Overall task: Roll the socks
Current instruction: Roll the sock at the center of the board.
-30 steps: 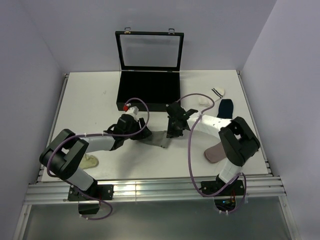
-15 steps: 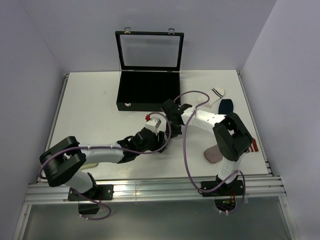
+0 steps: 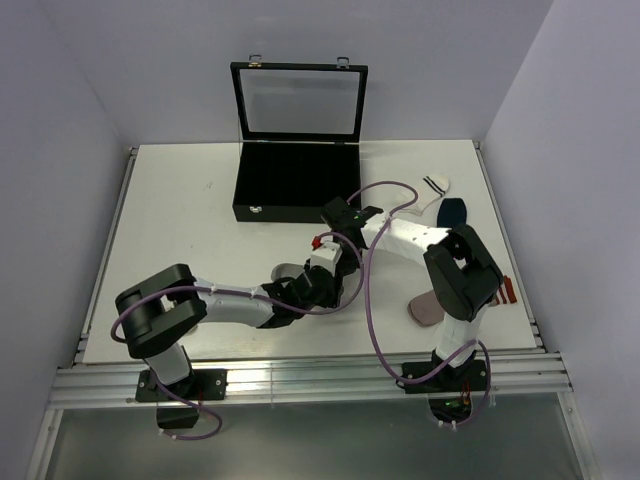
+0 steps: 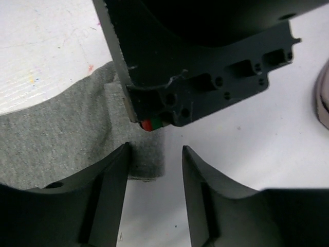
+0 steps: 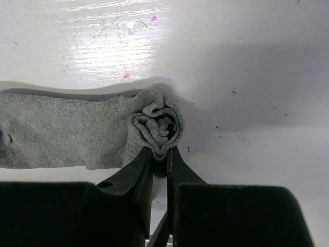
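Note:
A grey sock (image 5: 61,134) lies flat on the white table, and its end is wound into a tight roll (image 5: 160,125). My right gripper (image 5: 160,152) is shut on the bottom of that roll. In the top view it (image 3: 342,258) stands over the sock (image 3: 288,268) at mid-table. My left gripper (image 4: 154,154) is open right beside it, its fingers (image 4: 115,177) astride a corner of the same sock (image 4: 61,128) without pinching it. From above, the left gripper (image 3: 333,283) lies just in front of the right one. Far right lie a white sock with black cuff stripes (image 3: 432,187) and a navy sock (image 3: 450,215).
A black case (image 3: 298,185) with its glass lid raised (image 3: 298,100) stands at the back centre. A taupe sock (image 3: 427,308) lies near the right arm's base, with a red-striped item (image 3: 506,290) beside it. The two arms cross close together at mid-table.
The left arm swung right across the table to the right gripper, and its jaws narrowed a little. The right gripper stayed in place, still shut on the sock.

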Controlling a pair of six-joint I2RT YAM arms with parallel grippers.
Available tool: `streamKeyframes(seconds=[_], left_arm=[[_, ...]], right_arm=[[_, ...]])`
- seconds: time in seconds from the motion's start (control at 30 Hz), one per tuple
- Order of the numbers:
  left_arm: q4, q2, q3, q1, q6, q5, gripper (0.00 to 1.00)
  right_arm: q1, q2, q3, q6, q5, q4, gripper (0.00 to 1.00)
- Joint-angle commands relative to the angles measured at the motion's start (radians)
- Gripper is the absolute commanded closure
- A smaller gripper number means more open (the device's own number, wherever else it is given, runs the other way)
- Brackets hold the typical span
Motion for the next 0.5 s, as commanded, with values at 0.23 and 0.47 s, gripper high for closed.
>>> streamKeyframes(seconds=[0.23, 0.47], left_arm=[[-0.061, 0.064, -0.013, -0.012, -0.141, -0.083, 0.8], [-0.034, 0.029, -0.102, -0.011, -0.23, -0.08, 0.99]], right_arm=[[0.01, -0.013, -0.063, 0.008, -0.069, 0.033, 1.0], [-0.013, -0.14, -0.185, 0.06, -0.133, 0.221, 0.85]])
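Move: The left hand, fingers half open, is already at the near part of the gray sock's rolled end, whose middle lies about 1 cm ahead, 1 cm left and 1 cm below it; the sock's flat part lies some 9 cm left and 2 cm ahead. The brown sock is roughly 26 cm right and 3 cm back. The right hand already pinches the far part of that roll, whose middle is about 2 cm back and 1 cm left of it, at about its own height. The left hand eases down about 1 cm, with barely half a centimetre forward and left, and stops there while its fingers close from half open to nearly shut, pinching the near part of the gray roll from its two sides as the wrist turns some 10 degrees counter-clockwise. The right hand stays in place and keeps its pinch on the far part of the same roll, only beginning to tilt by about 5 degrees towards the end. ##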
